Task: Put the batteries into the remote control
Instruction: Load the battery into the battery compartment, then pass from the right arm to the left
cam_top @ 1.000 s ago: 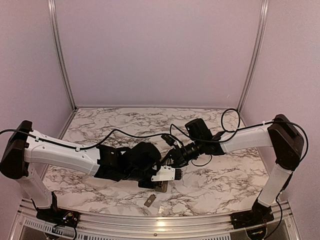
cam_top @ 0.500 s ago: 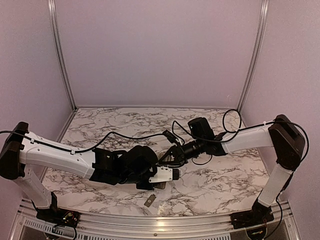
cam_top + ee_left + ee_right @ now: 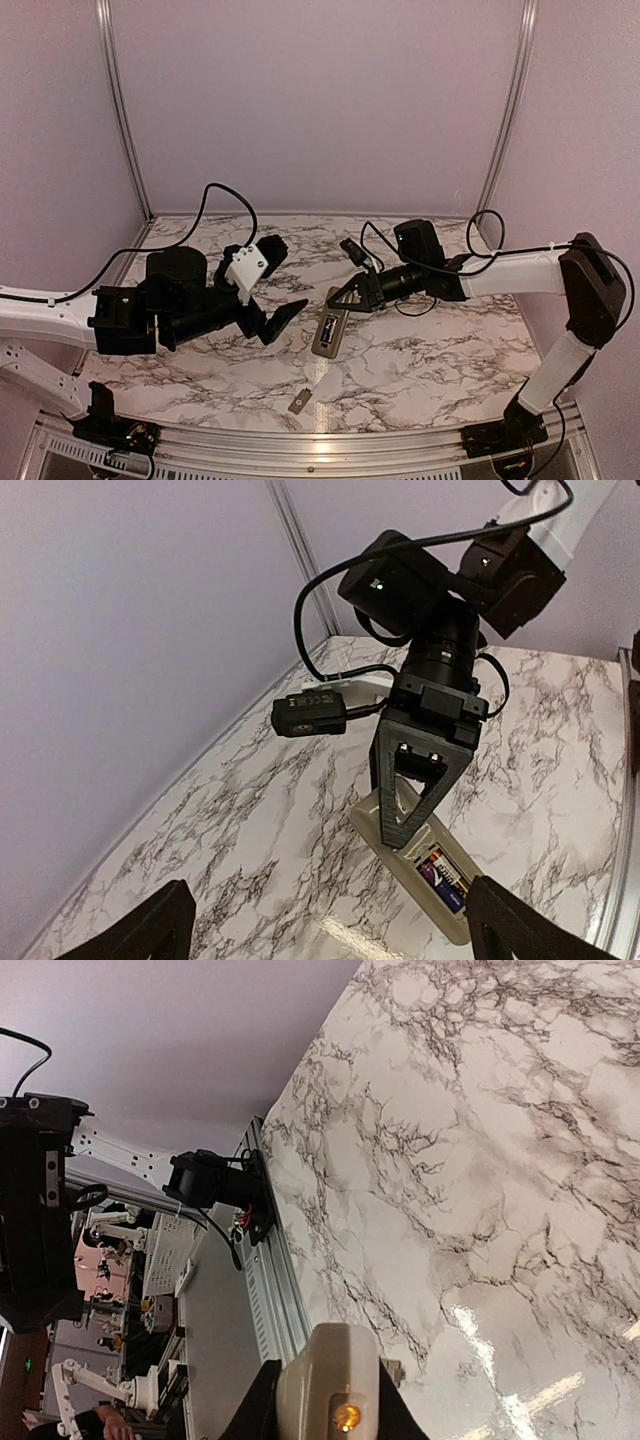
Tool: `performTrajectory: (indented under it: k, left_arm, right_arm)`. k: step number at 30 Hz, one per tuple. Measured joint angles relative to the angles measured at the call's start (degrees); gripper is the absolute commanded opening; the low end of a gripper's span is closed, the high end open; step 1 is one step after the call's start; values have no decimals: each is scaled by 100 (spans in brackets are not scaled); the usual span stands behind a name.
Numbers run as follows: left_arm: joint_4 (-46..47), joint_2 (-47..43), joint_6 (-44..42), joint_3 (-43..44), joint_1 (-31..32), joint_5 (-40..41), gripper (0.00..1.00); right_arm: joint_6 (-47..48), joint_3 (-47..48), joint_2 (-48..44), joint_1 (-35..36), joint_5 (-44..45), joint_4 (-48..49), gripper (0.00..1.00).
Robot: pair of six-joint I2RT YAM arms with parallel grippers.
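Observation:
The remote control [image 3: 328,335] is held in the air, back showing, over the middle of the table. Its far end is pinched by my shut right gripper [image 3: 342,298]. In the left wrist view the remote control [image 3: 402,852] shows an open recess holding batteries [image 3: 447,873] with a dark blue and orange label, just below the right gripper's fingers [image 3: 400,798]. The right wrist view has the remote's end [image 3: 322,1375] between my right gripper's [image 3: 325,1418] jaws. My left gripper [image 3: 283,283] hangs open to the left of the remote and holds nothing; its own view shows the left gripper [image 3: 330,935] with jaws wide apart.
A small flat grey cover plate [image 3: 299,403] lies near the front edge, below the remote. The metal rail [image 3: 300,440] runs along the table's near edge. Cables loop over both arms. Pale walls close in the back and both sides.
My left gripper has opened and pulled back to the left and upward, away from the remote. The remote now is uncovered, still held by the right gripper, which has shifted slightly right.

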State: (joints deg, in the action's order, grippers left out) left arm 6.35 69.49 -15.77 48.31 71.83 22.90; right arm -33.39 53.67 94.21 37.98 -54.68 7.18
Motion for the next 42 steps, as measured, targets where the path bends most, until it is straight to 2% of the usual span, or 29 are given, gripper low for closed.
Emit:
performTrajectory:
  k: [3,7,10,14,23,25,35,40,42]
  left_arm:
    - [160,-90,973,-66,-249,-70,99]
    - [170,234,1971,-125,-466,-479,99]
    - [247,402,2470,-299,-481,-839,98]
    - [330,601,2892,-315,-481,-1174,90]
    - [278,1314,3351,155,-525,-1513,75]
    - [245,1368,3445,243,-575,-1534,70]
    - [166,1493,3641,337,-804,-1681,59]
    - [168,1491,3630,341,-848,-1779,48]
    - [160,1484,3663,339,-914,-1847,46]
  right_arm:
    - [2,0,-114,-11,48,66,0]
    - [26,11,-310,-28,133,114,0]
    - [61,48,-428,-28,170,122,0]
    - [63,105,-466,-26,212,192,0]
    - [50,142,-466,144,256,227,0]
    - [46,164,-466,192,254,234,0]
    - [-11,170,-472,229,254,356,0]
    - [-81,168,-472,229,251,407,0]
    - [-96,168,-472,219,267,442,0]
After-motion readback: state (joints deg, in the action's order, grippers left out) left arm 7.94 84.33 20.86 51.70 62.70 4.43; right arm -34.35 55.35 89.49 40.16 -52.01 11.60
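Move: The open battery compartment, with the batteries already lying in it, is about 2 cm ahead of my empty, wide-open left hand, some 8 cm to its right and 12 cm below. The right fingers holding the remote are about 7 cm ahead, 9 cm right and 9 cm below; the battery cover on the table lies some 11 cm back, 2 cm right and 27 cm below. From my right hand, the compartment is about 5 cm back, 1 cm left and 3 cm lower. I bring my left hand down about 8 cm in all, after a brief forward start, drifting right and then a little forward onto the battery compartment. On the way the wrist tips over some 40 degrees and the fingers close from wide to about half, one tip arriving at the batteries. My right hand keeps its grip and lifts the remote about 5 cm to meet it. ##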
